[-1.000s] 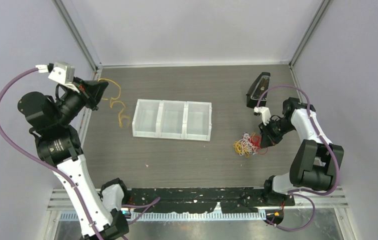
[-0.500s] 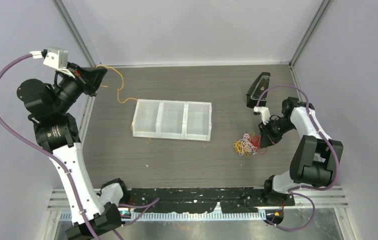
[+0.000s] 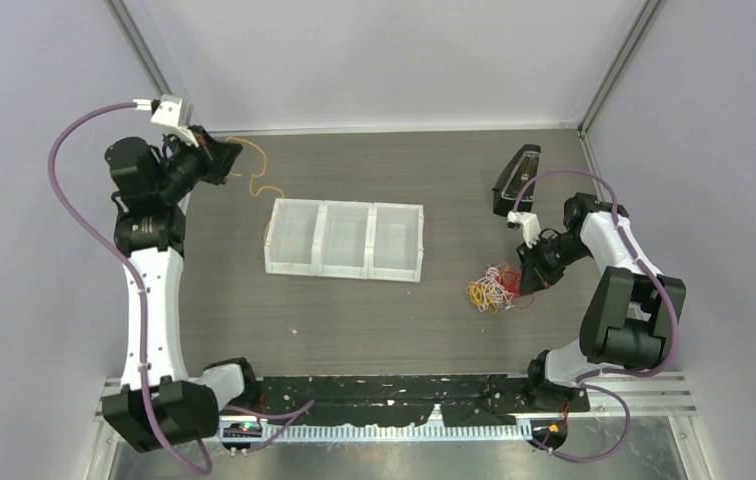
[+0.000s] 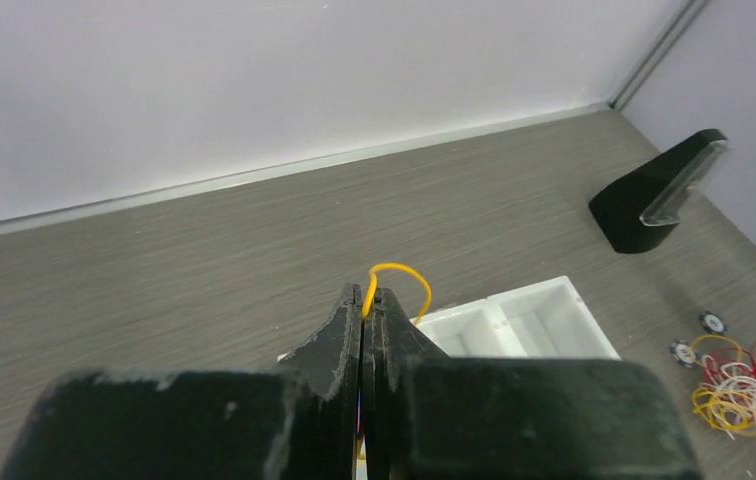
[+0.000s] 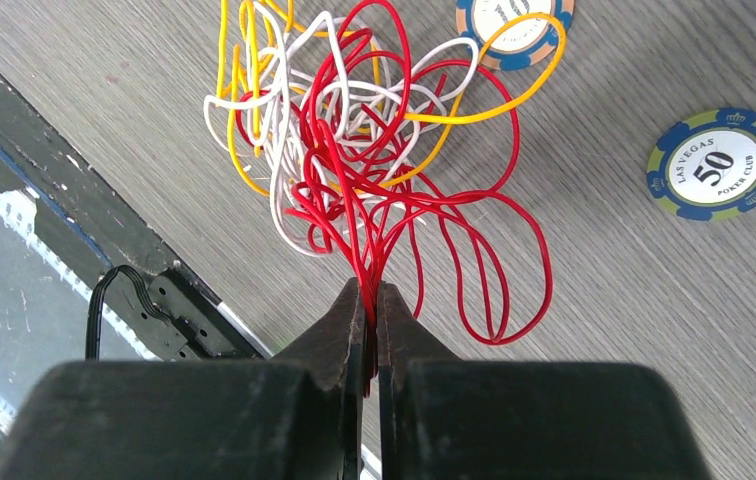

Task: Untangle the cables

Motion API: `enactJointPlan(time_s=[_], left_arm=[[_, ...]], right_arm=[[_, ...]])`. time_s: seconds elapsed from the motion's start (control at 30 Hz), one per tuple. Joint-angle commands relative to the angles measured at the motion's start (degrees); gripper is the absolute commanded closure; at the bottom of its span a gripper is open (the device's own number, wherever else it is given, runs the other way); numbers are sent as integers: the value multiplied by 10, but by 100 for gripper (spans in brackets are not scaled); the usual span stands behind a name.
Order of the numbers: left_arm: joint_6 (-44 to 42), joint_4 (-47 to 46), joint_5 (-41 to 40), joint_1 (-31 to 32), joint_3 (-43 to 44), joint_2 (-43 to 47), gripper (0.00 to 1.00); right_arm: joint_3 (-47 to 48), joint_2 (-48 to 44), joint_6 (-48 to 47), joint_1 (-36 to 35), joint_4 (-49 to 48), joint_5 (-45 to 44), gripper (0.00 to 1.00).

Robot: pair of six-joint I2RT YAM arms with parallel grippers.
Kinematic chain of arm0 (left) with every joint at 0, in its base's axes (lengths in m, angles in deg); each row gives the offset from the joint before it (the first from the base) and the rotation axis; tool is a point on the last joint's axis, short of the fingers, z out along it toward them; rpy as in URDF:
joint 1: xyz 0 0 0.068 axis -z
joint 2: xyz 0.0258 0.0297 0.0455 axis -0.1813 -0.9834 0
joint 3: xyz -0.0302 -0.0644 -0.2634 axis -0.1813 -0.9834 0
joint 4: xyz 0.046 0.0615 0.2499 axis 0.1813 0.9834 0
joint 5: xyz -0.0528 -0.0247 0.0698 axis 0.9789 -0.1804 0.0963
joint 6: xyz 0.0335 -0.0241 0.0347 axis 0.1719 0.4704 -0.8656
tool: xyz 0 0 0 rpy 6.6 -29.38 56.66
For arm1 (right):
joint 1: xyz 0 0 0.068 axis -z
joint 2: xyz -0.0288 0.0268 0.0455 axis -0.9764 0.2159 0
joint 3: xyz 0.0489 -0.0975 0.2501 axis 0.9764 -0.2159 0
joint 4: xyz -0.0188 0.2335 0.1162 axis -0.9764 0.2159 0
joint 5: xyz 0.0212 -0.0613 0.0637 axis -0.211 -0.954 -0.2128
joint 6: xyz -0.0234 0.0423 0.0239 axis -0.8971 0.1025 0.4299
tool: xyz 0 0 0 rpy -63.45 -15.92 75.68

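A tangle of red, white and yellow cables lies on the table at the right, spread wide in the right wrist view. My right gripper is shut on a bundle of red strands at the tangle's edge, and sits just right of the pile in the top view. My left gripper is raised at the back left and shut on a single yellow cable. That cable loops down toward the left end of the white tray.
A white three-compartment tray stands mid-table. A black stand with a clear plate sits at the back right. Two poker chips lie beside the tangle. A black strip runs along the near edge.
My left arm has come down and toward the back, moving the yellow cable so it now hangs by the tray's left end. The right arm has stayed put.
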Motion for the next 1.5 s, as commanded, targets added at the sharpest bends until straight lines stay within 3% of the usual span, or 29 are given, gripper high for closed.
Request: enactJointPlan(time_s=[0.0, 0.2, 0.37, 0.57, 0.8, 0.83, 0.93, 1.1, 1.2, 1.3, 1.37, 1.47], left_arm=[[-14, -74, -59, 11, 17, -44, 100], [-2, -82, -65, 27, 51, -90, 100], [-45, -55, -46, 65, -32, -75, 100], [-101, -24, -154, 100, -158, -93, 100], [-171, 63, -174, 146, -151, -188, 100], [-174, 77, -171, 148, -140, -197, 94], [-175, 112, -140, 149, -112, -194, 61], [-206, 137, -112, 143, -87, -111, 13], [-251, 183, -14, 132, -65, -64, 5], [-271, 227, 92, 154, -77, -15, 4], [-237, 200, 139, 209, -119, 15, 7], [-107, 59, 114, 317, -228, 54, 13]], right_arm=[[19, 6, 4, -2, 7, 13, 95], [20, 12, 6, -2, 7, 14, 95], [19, 14, 8, -2, 7, 19, 94], [27, 13, 5, -3, 25, 44, 95], [37, -12, -1, -30, 52, 84, 95], [36, -18, -2, -34, 54, 86, 95], [34, -30, -3, -53, 58, 102, 95], [35, -67, -3, -86, 69, 135, 95], [32, -90, 7, -106, 70, 163, 95], [27, -116, 23, -133, 63, 190, 94], [24, -129, 52, -166, 50, 213, 95], [26, -142, 93, -205, 12, 241, 95]])
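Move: Some 37 cm below the left hand, which still holds the loose yellow cable, lies the tray's left compartment, about 2 cm ahead and 7 cm to the right; the middle one is 13 cm farther right. The tangle is roughly 60 cm right of that hand and 14 cm back. From the right hand, still pinching its red strands, the tangle sits 6 cm left, the tray's right compartment 30 cm left and 14 cm ahead, a poker chip 6 cm left and 5 cm ahead. Swinging about 5 cm forward, the left hand then plunges some 30 cm towards the left compartment, fingers tipping down, and opens wide near the bottom to let go of the yellow cable. It climbs about 16 cm, veering back and right towards the tangle as it turns clockwise. The right hand, after waiting, draws the still-pinched tangle about 11 cm left and 7 cm up. ##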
